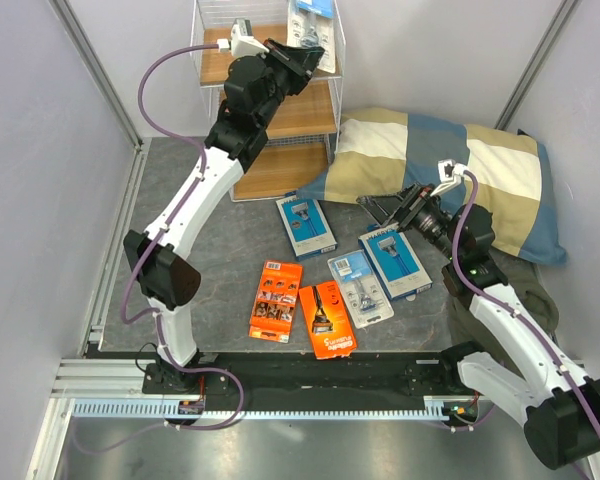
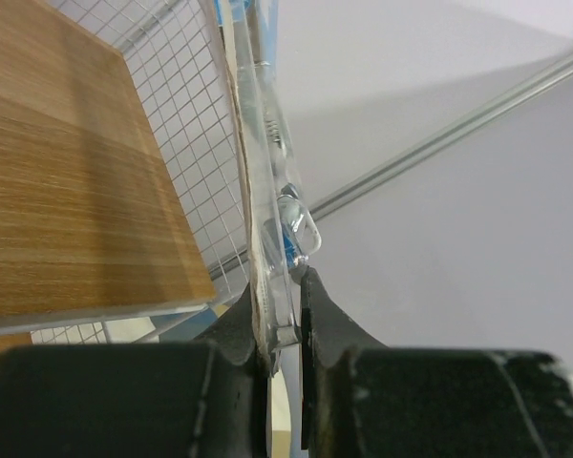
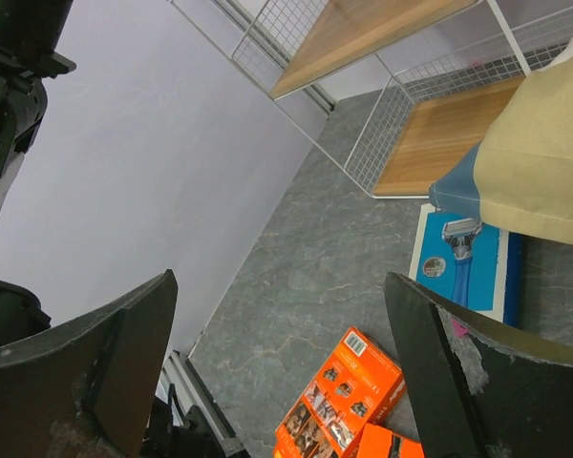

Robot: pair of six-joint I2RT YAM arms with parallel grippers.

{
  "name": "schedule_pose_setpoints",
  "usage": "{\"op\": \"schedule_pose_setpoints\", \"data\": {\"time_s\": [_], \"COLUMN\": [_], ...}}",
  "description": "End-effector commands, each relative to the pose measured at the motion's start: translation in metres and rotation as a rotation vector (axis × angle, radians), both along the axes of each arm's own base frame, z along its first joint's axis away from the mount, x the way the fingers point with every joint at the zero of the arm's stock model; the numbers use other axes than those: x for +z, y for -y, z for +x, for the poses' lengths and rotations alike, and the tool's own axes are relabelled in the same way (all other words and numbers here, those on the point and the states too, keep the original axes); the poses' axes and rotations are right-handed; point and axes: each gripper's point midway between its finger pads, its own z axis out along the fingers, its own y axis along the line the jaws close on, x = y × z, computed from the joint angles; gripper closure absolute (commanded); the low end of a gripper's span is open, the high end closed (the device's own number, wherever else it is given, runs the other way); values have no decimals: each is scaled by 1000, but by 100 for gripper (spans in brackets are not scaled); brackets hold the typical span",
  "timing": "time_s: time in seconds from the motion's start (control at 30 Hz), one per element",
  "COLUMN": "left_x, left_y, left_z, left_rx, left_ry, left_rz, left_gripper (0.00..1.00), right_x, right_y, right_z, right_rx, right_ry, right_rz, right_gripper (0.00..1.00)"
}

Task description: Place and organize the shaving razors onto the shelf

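Note:
My left gripper is raised at the top right of the white wire shelf and is shut on a clear blister razor pack with a blue top. In the left wrist view the fingers pinch the pack's lower edge beside a wooden tier. On the table lie two blue boxes, a clear blister pack and two orange packs. My right gripper is open and empty above the table, by the pillow. Its wrist view shows an orange pack and a blue box.
A blue-and-beige checked pillow lies right of the shelf, its corner over the far blue box. A dark green cloth lies at the right edge. Grey walls enclose the table; a metal rail runs along the front.

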Motion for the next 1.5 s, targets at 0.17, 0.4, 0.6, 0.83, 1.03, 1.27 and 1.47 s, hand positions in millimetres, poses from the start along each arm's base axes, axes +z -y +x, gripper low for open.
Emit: {"op": "schedule_pose_setpoints", "data": {"time_s": [0.17, 0.4, 0.6, 0.83, 1.03, 1.27, 1.47], "left_x": [51, 40, 30, 13, 2, 1, -1], "left_y": [-9, -8, -5, 0, 1, -2, -2], "left_z": [1, 10, 17, 23, 23, 26, 24], "left_rx": [117, 139, 146, 137, 127, 135, 130], "left_ry": [100, 77, 65, 30, -1, 13, 36], "left_rz": [-96, -84, -64, -29, 42, 100, 203], "left_gripper": [98, 98, 98, 98, 85, 69, 48], "right_x": [25, 22, 20, 19, 16, 15, 15], "right_y": [4, 6, 6, 7, 7, 8, 7], "right_z": [-5, -6, -8, -10, -10, -11, -13], "right_rx": [-15, -20, -22, -24, -23, -23, -18], "right_ry": [74, 69, 67, 63, 56, 54, 53], "right_rz": [-1, -11, -18, -20, -21, -17, -16], "right_gripper": [2, 2, 2, 2, 2, 2, 2]}}
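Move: Over the top shelf, the left hand still holds the clear razor pack by its near end; the spot for it, at the shelf's right end, is about 6 cm ahead of the hand, straight in line and some 5 cm below. The side mesh stands roughly 6 cm right and 5 cm ahead, and the middle shelf's centre about 10 cm left, 5 cm ahead and 25 cm down. From the right hand that spot lies around 29 cm ahead, 18 cm left and 12 cm higher. Lifting the pack about 2 cm first, the left hand then eases some 5 cm down towards the right end of the top shelf while creeping 3 cm forward and swinging slightly counter-clockwise. Near the bottom the fingers open from their pinch to about half and let go of the pack's near end, the hand rolling a little and just starting to rise. ##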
